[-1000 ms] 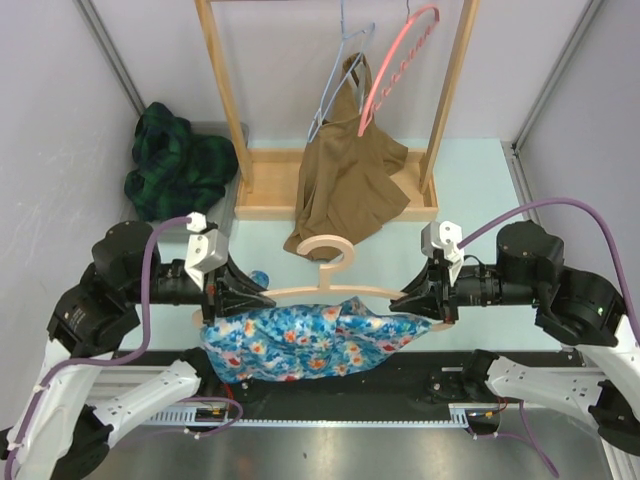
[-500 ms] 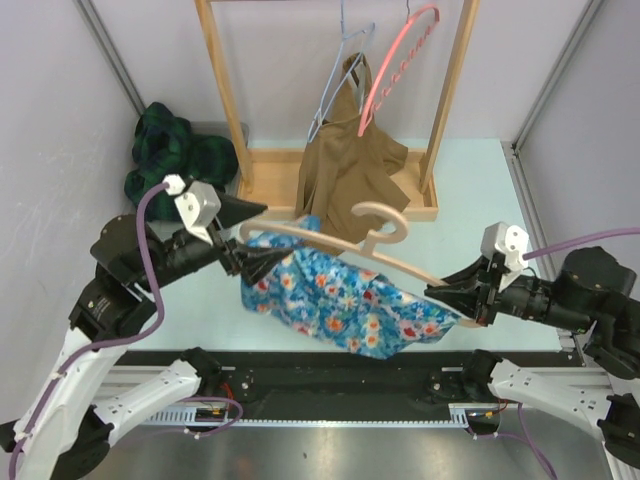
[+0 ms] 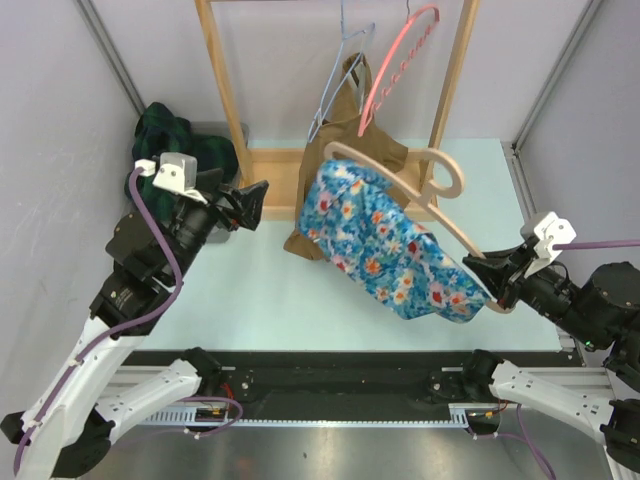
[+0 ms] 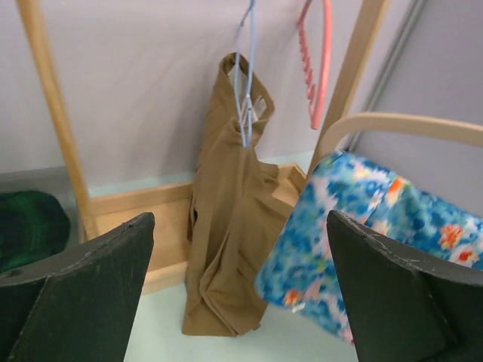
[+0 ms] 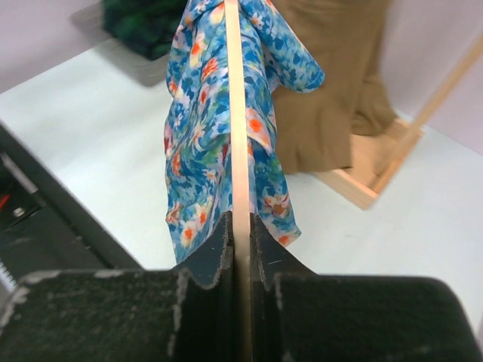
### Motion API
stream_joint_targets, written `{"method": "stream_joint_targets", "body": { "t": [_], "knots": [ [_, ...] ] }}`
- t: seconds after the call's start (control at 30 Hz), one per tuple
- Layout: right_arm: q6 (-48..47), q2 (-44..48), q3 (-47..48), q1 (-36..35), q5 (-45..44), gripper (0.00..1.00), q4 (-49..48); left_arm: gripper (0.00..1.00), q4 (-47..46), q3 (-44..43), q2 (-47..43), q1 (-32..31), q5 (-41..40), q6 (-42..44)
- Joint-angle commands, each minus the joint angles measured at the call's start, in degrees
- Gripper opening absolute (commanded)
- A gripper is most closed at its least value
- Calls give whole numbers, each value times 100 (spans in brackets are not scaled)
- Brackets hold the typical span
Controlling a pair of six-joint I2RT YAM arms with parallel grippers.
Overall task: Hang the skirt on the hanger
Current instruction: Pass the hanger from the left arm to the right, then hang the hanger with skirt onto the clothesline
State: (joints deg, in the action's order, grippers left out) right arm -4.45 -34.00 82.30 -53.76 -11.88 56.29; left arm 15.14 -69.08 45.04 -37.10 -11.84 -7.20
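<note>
The blue floral skirt (image 3: 395, 250) is draped over a wooden hanger (image 3: 440, 205), which is held up in the air, tilted, in front of the rack. My right gripper (image 3: 497, 280) is shut on the hanger's lower right end; in the right wrist view the hanger (image 5: 235, 113) runs edge-on between the jaws with the skirt (image 5: 198, 128) on both sides. My left gripper (image 3: 255, 200) is open and empty, left of the skirt. In the left wrist view the skirt (image 4: 377, 219) and hanger (image 4: 400, 124) show at right.
A wooden clothes rack (image 3: 240, 130) stands at the back with a brown garment (image 3: 345, 185) on a blue hanger (image 3: 335, 80) and an empty pink hanger (image 3: 400, 55). A dark green plaid cloth (image 3: 175, 160) lies at the back left.
My left gripper has let go of the hanger and pulled back to the left. My right gripper has lifted the hanger with the skirt up and back toward the rack.
</note>
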Motion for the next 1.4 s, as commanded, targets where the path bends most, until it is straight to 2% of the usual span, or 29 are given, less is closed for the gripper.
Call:
{"method": "stream_joint_targets", "body": {
  "t": [0.0, 0.13, 0.3, 0.4, 0.6, 0.8, 0.9, 1.07, 1.23, 1.37],
  "knots": [
    [-3, 341, 32, -126, -1254, 0, -821, 100, -362, 228, -153, 19, -522, -238],
    [-109, 631, 31, -380, -2166, 0, -1199, 100, -336, 351, -206, 19, -513, -299],
    [-214, 710, 31, -785, -2845, 0, -1384, 100, -318, 465, -241, 19, -513, -352],
    [-249, 614, 40, -1057, -3694, 0, -1559, 100, -309, 501, -259, 10, -504, -361],
    [-653, -299, 67, -1330, -4919, 0, -2270, 100, -248, 597, -302, 19, -460, -457],
    [-1188, -985, 75, -1330, -5315, 0, -3641, 99, -187, 720, -434, 19, -328, -694],
    [-1295, -1459, 198, -1322, -5569, 0, -3994, 100, -151, 782, -522, 19, -232, -774],
    [-796, -2119, 741, -797, -5580, 0, -3671, 100, -72, 791, -610, 19, -170, -827],
    [337, -2488, 1182, 66, -4886, 0, -2810, 100, -20, 799, -671, 19, -91, -888],
    [743, -2708, 1437, 646, -4185, 0, -2431, 100, 24, 843, -663, 10, -56, -915]
  ]
}}
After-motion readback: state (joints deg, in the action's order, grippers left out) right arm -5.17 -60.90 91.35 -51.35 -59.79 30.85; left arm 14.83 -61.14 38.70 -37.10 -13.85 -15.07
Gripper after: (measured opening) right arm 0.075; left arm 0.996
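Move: The right hand already holds the hanger with the floral skirt; the free stretch of the rack's rail lies roughly 30 cm ahead, 9 cm left and 10 cm above it. The pink hanger hangs some 29 cm ahead and 14 cm left, about 3 cm higher, and the brown skirt about 26 cm ahead, 20 cm left and 15 cm lower. From the empty left hand, that free stretch is around 18 cm ahead, 29 cm right and 6 cm up. The right hand carries the hanger right, then about 14 cm forward towards the rack, rising, turning 50° clockwise. ##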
